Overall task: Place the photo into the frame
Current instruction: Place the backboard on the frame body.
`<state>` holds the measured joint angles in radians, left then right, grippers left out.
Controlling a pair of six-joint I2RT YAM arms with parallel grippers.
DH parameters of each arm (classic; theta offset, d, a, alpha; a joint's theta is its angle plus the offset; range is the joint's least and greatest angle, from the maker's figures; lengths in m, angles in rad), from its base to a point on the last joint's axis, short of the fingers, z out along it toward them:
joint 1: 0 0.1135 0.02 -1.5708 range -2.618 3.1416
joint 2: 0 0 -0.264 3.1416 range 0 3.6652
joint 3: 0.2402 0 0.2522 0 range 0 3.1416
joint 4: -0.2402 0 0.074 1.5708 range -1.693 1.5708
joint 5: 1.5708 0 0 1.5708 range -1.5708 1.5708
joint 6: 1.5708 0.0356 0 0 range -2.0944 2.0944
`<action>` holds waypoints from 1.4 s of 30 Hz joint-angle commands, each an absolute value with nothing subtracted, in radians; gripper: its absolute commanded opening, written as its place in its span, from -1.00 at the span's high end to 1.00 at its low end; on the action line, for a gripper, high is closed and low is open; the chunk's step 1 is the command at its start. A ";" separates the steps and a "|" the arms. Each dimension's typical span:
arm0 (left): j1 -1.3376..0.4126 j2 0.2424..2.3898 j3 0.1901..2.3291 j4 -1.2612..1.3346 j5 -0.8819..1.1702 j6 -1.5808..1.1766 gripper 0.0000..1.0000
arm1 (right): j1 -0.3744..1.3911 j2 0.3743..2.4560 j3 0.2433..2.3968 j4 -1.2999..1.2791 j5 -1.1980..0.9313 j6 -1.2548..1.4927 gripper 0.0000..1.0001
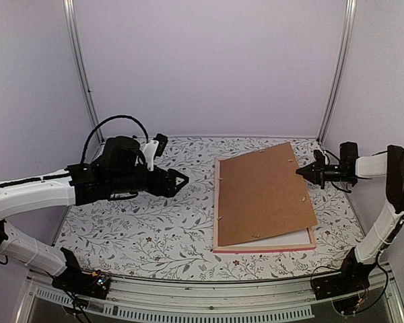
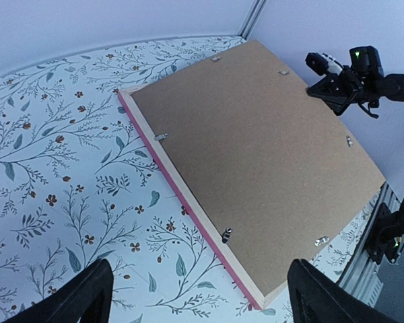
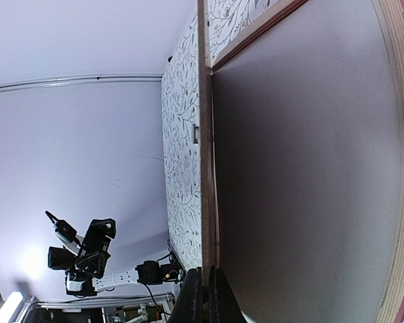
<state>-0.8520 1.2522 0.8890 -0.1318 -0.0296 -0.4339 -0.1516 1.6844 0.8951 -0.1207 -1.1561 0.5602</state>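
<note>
The pink-railed frame (image 1: 269,246) lies face down on the floral cloth, right of centre. A plain brown backing board (image 1: 262,195) rests askew on it, its right edge raised. At that edge, my right gripper (image 1: 300,172) is shut on the board's thin rim (image 3: 205,168). The left wrist view shows the same board (image 2: 256,155) over the frame's rail (image 2: 182,192), with the right gripper (image 2: 315,89) at its far edge. My left gripper (image 1: 185,180) hovers open left of the frame, its fingers (image 2: 87,293) wide apart and empty. The photo is hidden.
Small metal tabs (image 2: 161,136) sit along the backing board's edges. White enclosure walls and metal posts (image 1: 81,67) close in the back and sides. A metal rail (image 1: 188,296) runs along the near table edge by the arm bases.
</note>
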 commanded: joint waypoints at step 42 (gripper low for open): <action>-0.837 1.302 0.890 -0.114 -0.020 -0.415 -0.85 | -0.043 1.735 1.035 -0.389 -0.707 0.322 -0.19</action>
<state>-0.8497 1.2823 0.8890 -0.1322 -0.0296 -0.4297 -0.0780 1.7664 1.0054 -0.3523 -0.7998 0.3496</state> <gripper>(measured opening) 0.923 0.579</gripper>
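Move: The right hand pinches the backboard's raised right edge near its far corner; the board's middle is some 14 cm to the left, 3 cm back and 4 cm lower. The frame body it is going down onto has its middle roughly 14 cm left, 4 cm back and 10 cm below, its right rail 2 cm to the right, 4 cm back and 9 cm down. A metal clip on the board sits about 4 cm ahead and 4 cm left at hand height. From the left hand, the frame's middle lies about 5 cm ahead, 26 cm right and 19 cm down. The right hand first eases the pinched backboard edge down and slightly forward towards the frame body, only about a centimetre, then spreads its fingers to a little over half open, ending the pinch. While they open it keeps sinking beside the board's right edge, about 6 cm down in all with a slight forward drift, and rolls about 20 degrees so that its left side dips and the fingers point more steeply down at the board. ##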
